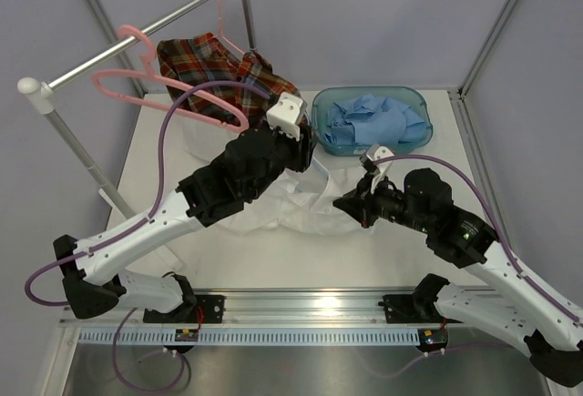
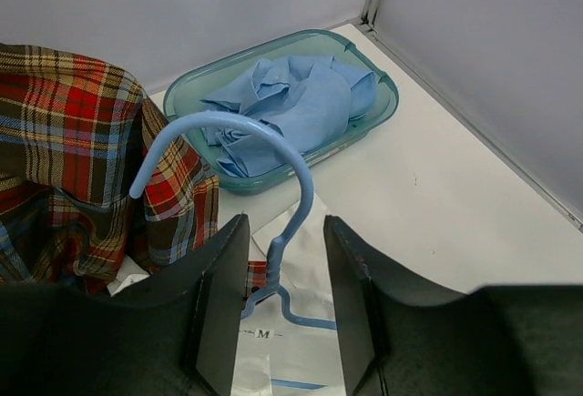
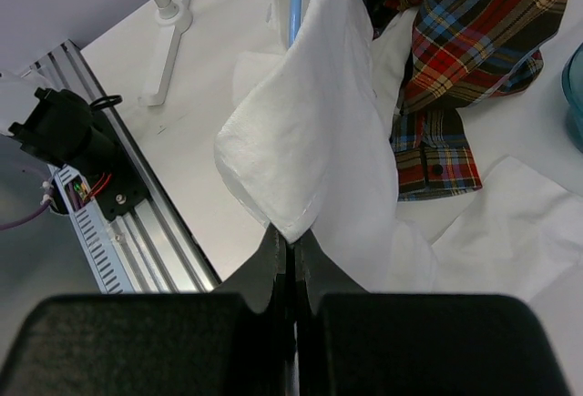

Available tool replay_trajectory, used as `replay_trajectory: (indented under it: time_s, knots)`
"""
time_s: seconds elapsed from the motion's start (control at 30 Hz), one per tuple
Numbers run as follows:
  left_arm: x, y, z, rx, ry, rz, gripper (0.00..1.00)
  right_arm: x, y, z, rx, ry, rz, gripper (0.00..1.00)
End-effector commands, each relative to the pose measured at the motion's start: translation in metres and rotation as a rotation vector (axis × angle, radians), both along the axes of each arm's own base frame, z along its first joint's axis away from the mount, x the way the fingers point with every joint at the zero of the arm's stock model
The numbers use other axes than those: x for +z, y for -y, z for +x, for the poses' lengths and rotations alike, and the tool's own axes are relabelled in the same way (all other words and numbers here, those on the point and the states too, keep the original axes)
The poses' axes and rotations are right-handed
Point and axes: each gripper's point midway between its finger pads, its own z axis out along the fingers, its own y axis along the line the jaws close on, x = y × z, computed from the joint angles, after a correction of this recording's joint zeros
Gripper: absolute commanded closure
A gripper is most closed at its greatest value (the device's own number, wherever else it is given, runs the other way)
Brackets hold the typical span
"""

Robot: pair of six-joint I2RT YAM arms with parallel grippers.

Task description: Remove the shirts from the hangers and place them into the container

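Note:
My left gripper (image 2: 282, 300) is open, its fingers on either side of the neck of a light blue hanger (image 2: 273, 255) without touching it. That hanger sits inside the white shirt (image 1: 305, 205), which is held up with only its lower part on the table. My right gripper (image 3: 291, 241) is shut on a lifted fold of the white shirt (image 3: 310, 132). The plaid shirt (image 1: 219, 73) is draped over a pink hanger (image 1: 137, 86) below the rail. A light blue shirt (image 2: 291, 105) lies crumpled in the teal container (image 2: 187, 86).
The silver rail (image 1: 137, 36) runs across the back left on posts, and a second pink hanger (image 1: 223, 14) hangs from it. One post foot (image 3: 168, 9) stands on the table. An aluminium rail (image 1: 310, 305) with the arm bases lines the near edge.

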Motion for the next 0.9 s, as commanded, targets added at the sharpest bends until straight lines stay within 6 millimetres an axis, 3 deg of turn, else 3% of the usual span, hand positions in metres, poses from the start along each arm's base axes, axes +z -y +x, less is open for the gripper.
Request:
replay_trajectory:
  time_s: [0.0,0.13,0.17,0.4,0.47,0.5,0.6,0.73,0.87]
  knots:
    - [0.012,0.001,0.004,0.026,0.032,-0.059,0.59,0.021,-0.001,-0.006,0.018,0.042,0.061,1.00]
    - [0.010,0.001,0.005,0.030,0.032,-0.063,0.67,0.020,0.000,-0.005,0.009,0.045,0.063,1.00]
    - [0.008,0.002,0.005,0.028,0.032,-0.063,0.75,0.020,0.001,-0.005,0.003,0.045,0.061,1.00]
    - [0.015,-0.002,0.009,0.054,0.070,-0.066,1.00,0.015,0.008,0.003,-0.060,0.032,0.044,0.96]
    - [0.017,-0.003,0.012,0.067,0.082,-0.071,1.00,0.017,0.011,0.004,-0.078,0.033,0.043,0.85]
    - [0.019,-0.005,0.013,0.083,0.087,-0.075,1.00,0.017,0.013,0.004,-0.090,0.031,0.041,0.69]
    - [0.020,-0.006,0.019,0.119,0.100,-0.074,1.00,0.021,0.025,0.009,-0.155,0.033,0.030,0.38]
    - [0.019,-0.008,0.030,0.186,0.111,-0.069,1.00,0.036,0.057,0.022,-0.339,0.072,0.032,0.29]
    - [0.015,-0.006,0.044,0.266,0.107,-0.067,1.00,0.047,0.080,0.023,-0.441,0.070,0.022,0.27]
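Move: The left hand's half-open fingers already straddle the neck of the blue hanger, barely 1 cm ahead of and below the hand point. From that hand the plaid shirt hangs about 18 cm ahead and 14 cm left, some 8 cm lower; the container is about 28 cm ahead, 20 cm right and 25 cm down. The right hand still pinches the white shirt at its hand point, with the hanger neck about 8 cm ahead, 11 cm left and 8 cm higher. The left fingers close from half open and pinch the blue hanger's neck just under its hook as the hand sinks about 1 cm, after which that hand carries the hanger some 3 cm forward, turning slightly counter-clockwise. The right hand keeps its pinch almost in place until the left has closed, then opens wide, lets go of the white shirt and draws off about 5 cm to its right, rising some 2 cm and swinging its fingers clockwise, away from the hanger. ##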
